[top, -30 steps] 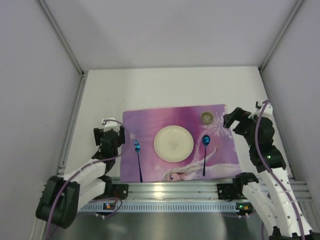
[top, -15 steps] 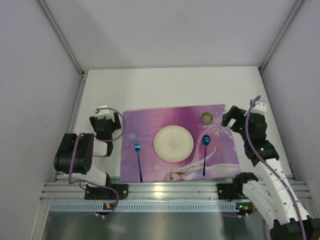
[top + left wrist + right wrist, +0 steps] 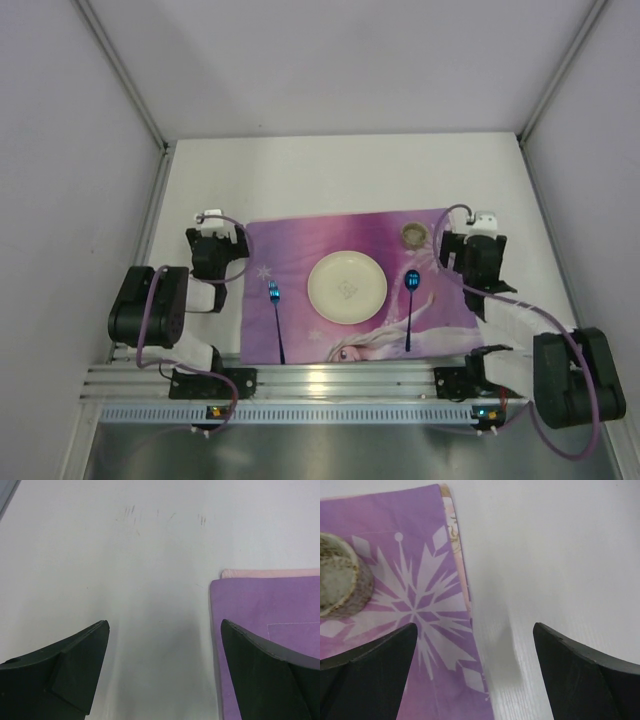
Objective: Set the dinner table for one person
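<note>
The dinner table [image 3: 340, 175] is a plain white tabletop. On it lies a purple snowflake placemat [image 3: 300, 240] with a cream plate [image 3: 346, 287] in the middle, a blue fork [image 3: 276, 318] to its left, a blue spoon [image 3: 410, 298] to its right and a speckled cup [image 3: 415, 237] at the far right corner. My left gripper [image 3: 216, 243] stands open over bare table [image 3: 150, 555] just left of the placemat's corner [image 3: 260, 595]. My right gripper [image 3: 468, 242] is open, straddling the placemat's right edge [image 3: 462, 587], with the cup [image 3: 340, 582] to its left.
A metal rail [image 3: 340, 385] runs along the near edge where both arm bases sit. Grey walls and frame posts [image 3: 150, 210] close in the table's left, right and far sides. White tabletop stretches beyond the placemat toward the back wall.
The left arm has folded back, its gripper staying by the placemat's far left corner. The right arm has dropped and folded, bringing its gripper down beside the cup. Both grippers stay open.
</note>
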Robot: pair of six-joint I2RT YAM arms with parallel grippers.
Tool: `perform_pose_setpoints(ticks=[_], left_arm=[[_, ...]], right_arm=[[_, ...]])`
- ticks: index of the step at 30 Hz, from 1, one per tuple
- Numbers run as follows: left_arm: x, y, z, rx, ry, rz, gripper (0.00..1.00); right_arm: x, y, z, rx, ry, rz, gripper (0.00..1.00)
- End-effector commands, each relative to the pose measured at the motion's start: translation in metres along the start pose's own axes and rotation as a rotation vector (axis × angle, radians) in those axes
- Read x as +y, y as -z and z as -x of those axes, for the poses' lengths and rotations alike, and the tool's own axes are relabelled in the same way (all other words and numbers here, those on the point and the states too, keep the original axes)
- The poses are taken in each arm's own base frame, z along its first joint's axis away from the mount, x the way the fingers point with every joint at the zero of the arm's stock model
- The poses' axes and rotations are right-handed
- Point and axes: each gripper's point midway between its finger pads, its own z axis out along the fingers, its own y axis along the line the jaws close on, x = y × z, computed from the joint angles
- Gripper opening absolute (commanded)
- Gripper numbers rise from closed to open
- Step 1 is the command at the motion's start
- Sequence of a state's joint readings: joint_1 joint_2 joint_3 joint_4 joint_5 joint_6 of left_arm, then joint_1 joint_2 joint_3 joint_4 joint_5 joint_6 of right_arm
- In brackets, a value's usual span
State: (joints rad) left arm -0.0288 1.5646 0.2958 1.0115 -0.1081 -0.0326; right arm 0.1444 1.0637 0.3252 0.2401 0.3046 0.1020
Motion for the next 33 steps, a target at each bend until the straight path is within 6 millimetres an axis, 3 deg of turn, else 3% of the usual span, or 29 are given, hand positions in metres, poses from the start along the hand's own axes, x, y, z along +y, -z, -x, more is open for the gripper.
perform_pose_setpoints(ticks=[1, 4, 5, 6, 8, 9, 11, 12, 18, 33], left_arm=[[-0.006, -0.007, 0.027, -0.095, 0.017, -0.026, 0.98], [-0.006, -0.007, 0.027, -0.095, 0.018, -0.026, 0.99], [-0.005, -0.007, 0.027, -0.096, 0.017, -0.023, 0.99], [-0.006, -0.007, 0.027, -0.095, 0.017, -0.026, 0.98], [-0.005, -0.007, 0.027, -0.095, 0.017, -0.023, 0.99], [-0.005, -0.007, 0.027, -0.095, 0.017, -0.025, 0.98], [-0.005, -0.007, 0.027, -0.095, 0.017, -0.023, 0.99], [-0.005, -0.007, 0.027, -0.095, 0.017, -0.023, 0.99], [-0.005, -0.007, 0.027, -0.095, 0.017, -0.025, 0.98], [-0.005, -0.007, 0.027, -0.095, 0.017, -0.023, 0.99]], right_arm=[[-0.012, -0.015, 0.060, -0.261, 0.008, -0.036, 1.00], [-0.007, -0.024, 0.079, -0.361, -0.019, -0.008, 1.00], [-0.003, -0.028, 0.075, -0.369, -0.018, 0.014, 1.00], [0.007, -0.027, 0.092, -0.443, 0.007, 0.076, 1.00], [0.011, -0.042, 0.074, -0.406, 0.027, 0.099, 1.00], [0.006, -0.037, 0.079, -0.475, -0.005, 0.085, 1.00], [-0.005, -0.036, 0.069, -0.443, -0.032, 0.042, 1.00], [0.000, -0.031, 0.078, -0.494, -0.027, 0.078, 1.00], [0.018, -0.032, 0.075, -0.476, 0.047, 0.158, 1.00], [0.018, -0.035, 0.075, -0.463, 0.048, 0.153, 1.00]])
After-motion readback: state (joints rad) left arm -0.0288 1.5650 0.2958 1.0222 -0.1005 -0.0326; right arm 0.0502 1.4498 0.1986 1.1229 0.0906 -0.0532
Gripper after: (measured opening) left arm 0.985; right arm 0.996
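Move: The cup, already standing on the mat's far right corner, lies about 13 cm to the left of the empty right hand, some 7 cm ahead and 7 cm below. From the right hand, the spoon is roughly 13 cm left and 15 cm back, and the plate some 30 cm left and 8 cm back, both about 9 cm lower. For the resting left hand, the cup is around 52 cm to the right, 2 cm ahead and 6 cm below. The cup is left alone on the mat as the open right hand goes forward about 5 cm on its right side, first dipping and drifting right by a centimetre, then ending a couple of centimetres higher. The wrist tips the fingers up some 20 degrees and swings them slightly counter-clockwise to point nearly straight ahead; then the hand stays still, fingers wide open, touching nothing. ##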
